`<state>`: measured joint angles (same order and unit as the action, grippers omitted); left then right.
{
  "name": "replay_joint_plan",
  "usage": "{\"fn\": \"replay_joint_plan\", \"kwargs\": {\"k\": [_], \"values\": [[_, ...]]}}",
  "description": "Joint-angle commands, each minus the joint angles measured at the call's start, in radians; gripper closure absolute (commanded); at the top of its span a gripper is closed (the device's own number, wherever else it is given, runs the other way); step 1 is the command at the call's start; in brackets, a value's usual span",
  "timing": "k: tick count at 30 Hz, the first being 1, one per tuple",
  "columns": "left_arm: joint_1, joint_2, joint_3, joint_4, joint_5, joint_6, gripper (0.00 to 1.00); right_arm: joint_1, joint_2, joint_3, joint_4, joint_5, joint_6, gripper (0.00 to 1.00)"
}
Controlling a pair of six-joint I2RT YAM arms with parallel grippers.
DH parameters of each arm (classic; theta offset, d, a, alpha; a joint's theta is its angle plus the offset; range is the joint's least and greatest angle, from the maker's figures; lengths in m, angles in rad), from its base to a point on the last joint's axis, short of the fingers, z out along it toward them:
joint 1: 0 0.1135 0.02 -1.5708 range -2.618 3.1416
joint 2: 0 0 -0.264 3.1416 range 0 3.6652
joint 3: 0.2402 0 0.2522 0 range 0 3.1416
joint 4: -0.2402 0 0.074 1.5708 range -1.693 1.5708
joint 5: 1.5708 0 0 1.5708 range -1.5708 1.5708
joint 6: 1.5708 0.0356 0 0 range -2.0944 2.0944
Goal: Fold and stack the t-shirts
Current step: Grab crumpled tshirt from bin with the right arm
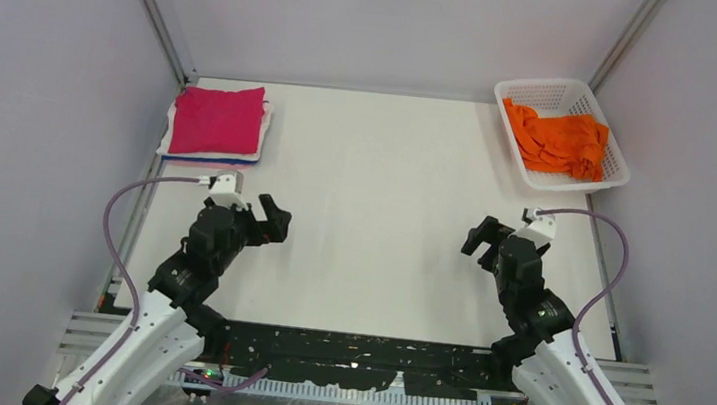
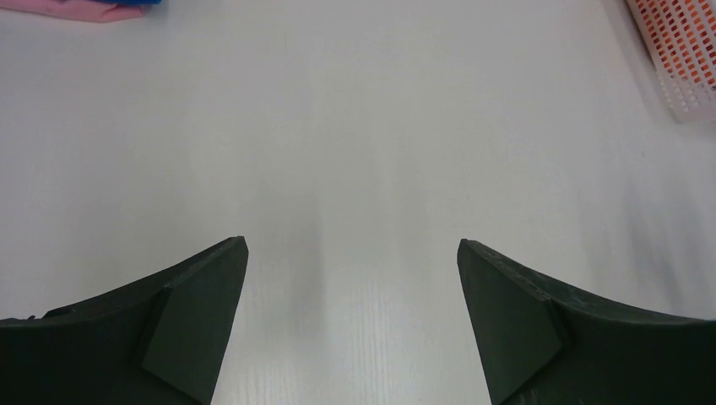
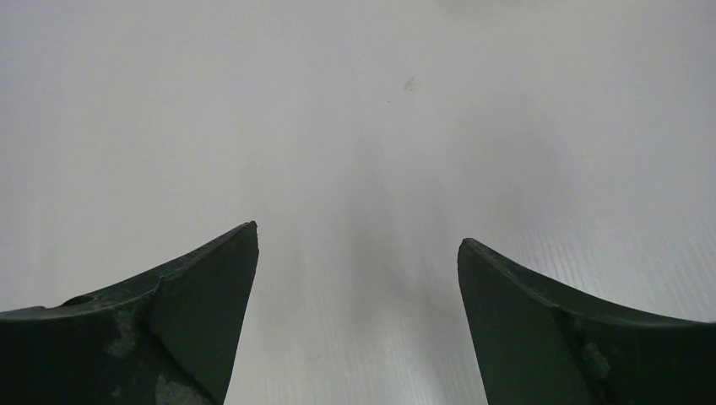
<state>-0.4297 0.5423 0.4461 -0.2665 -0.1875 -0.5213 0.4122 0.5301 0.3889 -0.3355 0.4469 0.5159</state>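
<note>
A folded magenta-pink t-shirt (image 1: 217, 119) lies on top of a stack at the far left, with white and blue edges (image 1: 210, 160) showing under it. A crumpled orange t-shirt (image 1: 557, 138) lies in the white lattice basket (image 1: 535, 92) at the far right. My left gripper (image 1: 275, 218) is open and empty over the bare table, near the front left. My right gripper (image 1: 476, 237) is open and empty at the front right. The left wrist view shows the stack's edge (image 2: 84, 8) and the basket's corner (image 2: 680, 51). The right wrist view shows only bare table between the fingers (image 3: 203, 304).
The white table (image 1: 373, 214) is enclosed by grey walls with metal posts at the back corners. A black strip runs along the near edge between the arm bases. Purple cables loop beside each arm.
</note>
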Motion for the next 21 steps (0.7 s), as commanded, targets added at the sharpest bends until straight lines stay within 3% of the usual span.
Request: {"fn": "replay_joint_plan", "kwargs": {"k": [1, 4, 10, 16, 21], "values": [[-0.001, 0.045, 0.035, 0.079, 0.006, 0.001, 0.00, -0.003, 0.054, 0.094, 0.140, 0.071, -0.052, 0.05], [-0.001, 0.083, 0.060, 0.086, 0.002, 0.004, 0.00, -0.030, 0.167, 0.188, 0.223, 0.131, -0.106, 0.05], [0.000, 0.163, 0.078, 0.135, 0.012, 0.004, 0.00, -0.355, 0.566, 0.568, 0.115, -0.077, -0.151, 0.04], [0.000, 0.226, 0.103, 0.119, -0.018, 0.022, 0.00, -0.566, 1.034, 1.016, -0.048, 0.017, -0.307, 0.03], [0.000, 0.259, 0.107, 0.127, -0.051, 0.030, 0.01, -0.617, 1.328, 1.267, -0.047, 0.080, -0.466, 0.03]]}}
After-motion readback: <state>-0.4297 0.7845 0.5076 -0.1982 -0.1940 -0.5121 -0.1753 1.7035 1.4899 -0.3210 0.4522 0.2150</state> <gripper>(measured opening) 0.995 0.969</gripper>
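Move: Up ahead and to the right, in the white bin, the crumpled orange t-shirt lies about 29 cm forward of the right hand, 16 cm to its right and some 9 cm below. The bin around the t-shirt has its middle roughly 31 cm ahead of that hand and 17 cm to its right. From the left hand, the t-shirt is about 29 cm ahead, 62 cm to the right and 12 cm lower. Swinging quickly forward about 23 cm and right 20 cm, the open right hand first climbs some 12 cm, then starts to sink towards the orange t-shirt at the bin's right-hand side. Its wrist turns about 25 degrees clockwise, rolls left side down and tips slightly, fingers staying wide. The open left hand eases forward and down about 2 cm each. ##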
